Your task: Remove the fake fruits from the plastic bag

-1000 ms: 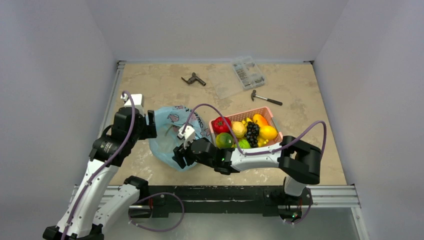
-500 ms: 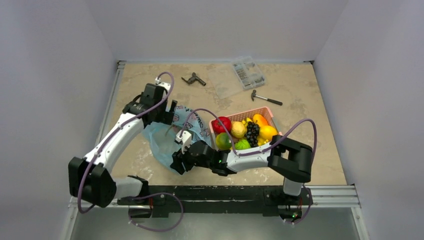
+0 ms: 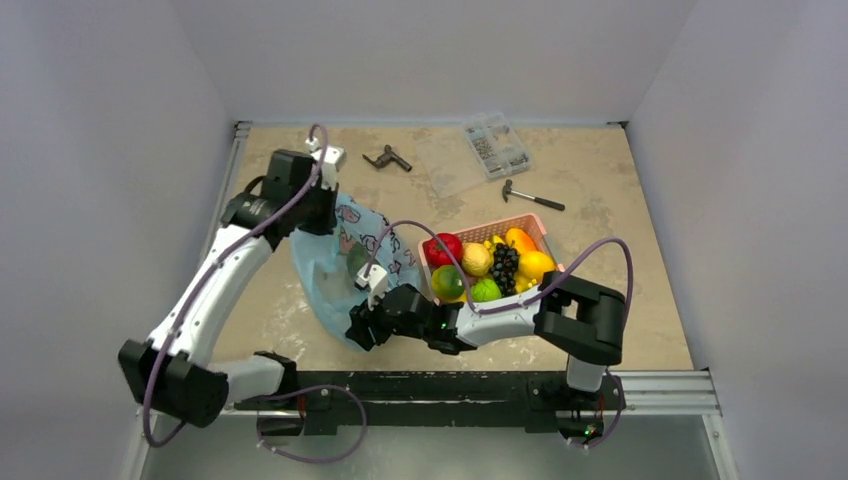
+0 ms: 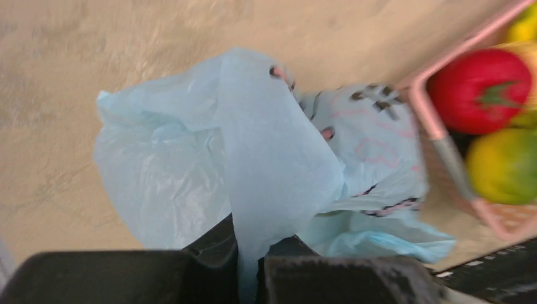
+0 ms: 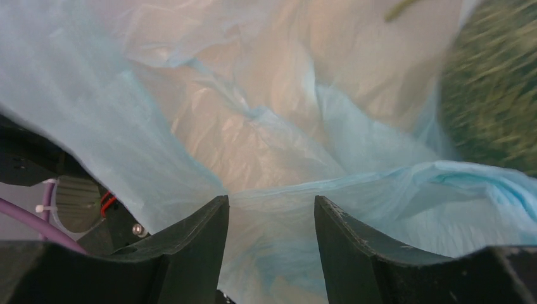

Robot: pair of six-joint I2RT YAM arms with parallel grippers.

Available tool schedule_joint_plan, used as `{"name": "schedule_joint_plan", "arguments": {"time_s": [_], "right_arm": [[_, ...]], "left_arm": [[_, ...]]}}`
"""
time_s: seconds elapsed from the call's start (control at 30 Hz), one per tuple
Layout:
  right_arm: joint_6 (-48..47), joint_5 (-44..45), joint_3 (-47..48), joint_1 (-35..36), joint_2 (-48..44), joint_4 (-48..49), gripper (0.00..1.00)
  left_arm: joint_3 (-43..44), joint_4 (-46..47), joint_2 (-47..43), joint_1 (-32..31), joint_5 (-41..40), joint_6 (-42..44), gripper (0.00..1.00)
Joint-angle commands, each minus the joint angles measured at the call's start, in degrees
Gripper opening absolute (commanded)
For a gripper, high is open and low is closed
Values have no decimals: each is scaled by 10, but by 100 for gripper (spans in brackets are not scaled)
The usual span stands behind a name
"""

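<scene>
The pale blue plastic bag [image 3: 335,290] lies crumpled left of the basket. My left gripper [image 3: 330,215] sits at the bag's far edge, shut on a fold of its film [image 4: 253,253] and holding that fold up. At the bag's near edge, my right gripper [image 3: 357,330] is open, with film stretched across the gap between its fingers [image 5: 271,209]. A grey-green netted melon [image 5: 497,82] shows inside the bag, seen as a green patch [image 3: 357,258] from above. The red tomato-like fruit [image 3: 443,247] rests in the basket, also seen in the left wrist view [image 4: 481,88].
The pink slatted basket [image 3: 490,226] right of the bag holds grapes, a lime-green fruit and yellow and orange fruits. A hammer [image 3: 533,197], a clear parts box [image 3: 496,145] and a dark tool [image 3: 387,158] lie at the back. Walls close in both sides.
The left arm swung from the bag's left side over to its far edge, opened wide, then shut on the film. The right gripper shifted slightly toward the near edge.
</scene>
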Motion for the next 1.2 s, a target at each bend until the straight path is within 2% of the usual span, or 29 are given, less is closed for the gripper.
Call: {"name": "schedule_joint_plan", "arguments": {"time_s": [0.0,0.03,0.1,0.37,0.47,0.57,0.7,0.83,1.17], "right_arm": [[4,34,-26,0,-39,35,52],[1,45,-31,0,-49,36,52],[-10,63,-33,1,-67,31,52],[-39,103,-15,0,-100,-30,54],[-57,122,-4,1,-106,-54,55],[-108,142,15,7,-108,-75,60],[-161,190,58,10,-103,-118,66],[-205,183,107,10,-83,-136,72],[-350,146,170,10,-20,-76,83]], "left_arm": [[82,12,-95,6,216,-79,0],[84,18,-105,5,245,-91,0],[73,15,-120,5,244,-101,0],[-59,-5,-143,5,73,-1,0],[-106,30,-173,5,32,12,0],[-158,79,-230,6,13,17,0],[-221,144,-318,5,21,13,0],[-234,174,-364,5,36,15,0],[-259,214,-427,6,54,15,0]]}}
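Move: The green melon in the bag lies about 13 cm ahead of the right hand, level with it sideways and some 4 cm lower. The tomato in the basket is roughly 15 cm ahead and 19 cm to the right, about level in height. From the left hand, already pinching the bag's rim, the melon lies about 4 cm back, 3 cm to the right and 14 cm below; the tomato stands some 2 cm back, 21 cm right and 11 cm lower. Keeping its pinch on the bag's rim, the left hand whips it up about 12 cm while drawing back and right, drops it again, then lifts once more, ending some 7 cm farther back and 5 cm higher, fingers tipped up roughly 30 degrees. The right hand rises and goes forward over the bag, its fingers spreading wider and tipping up. ##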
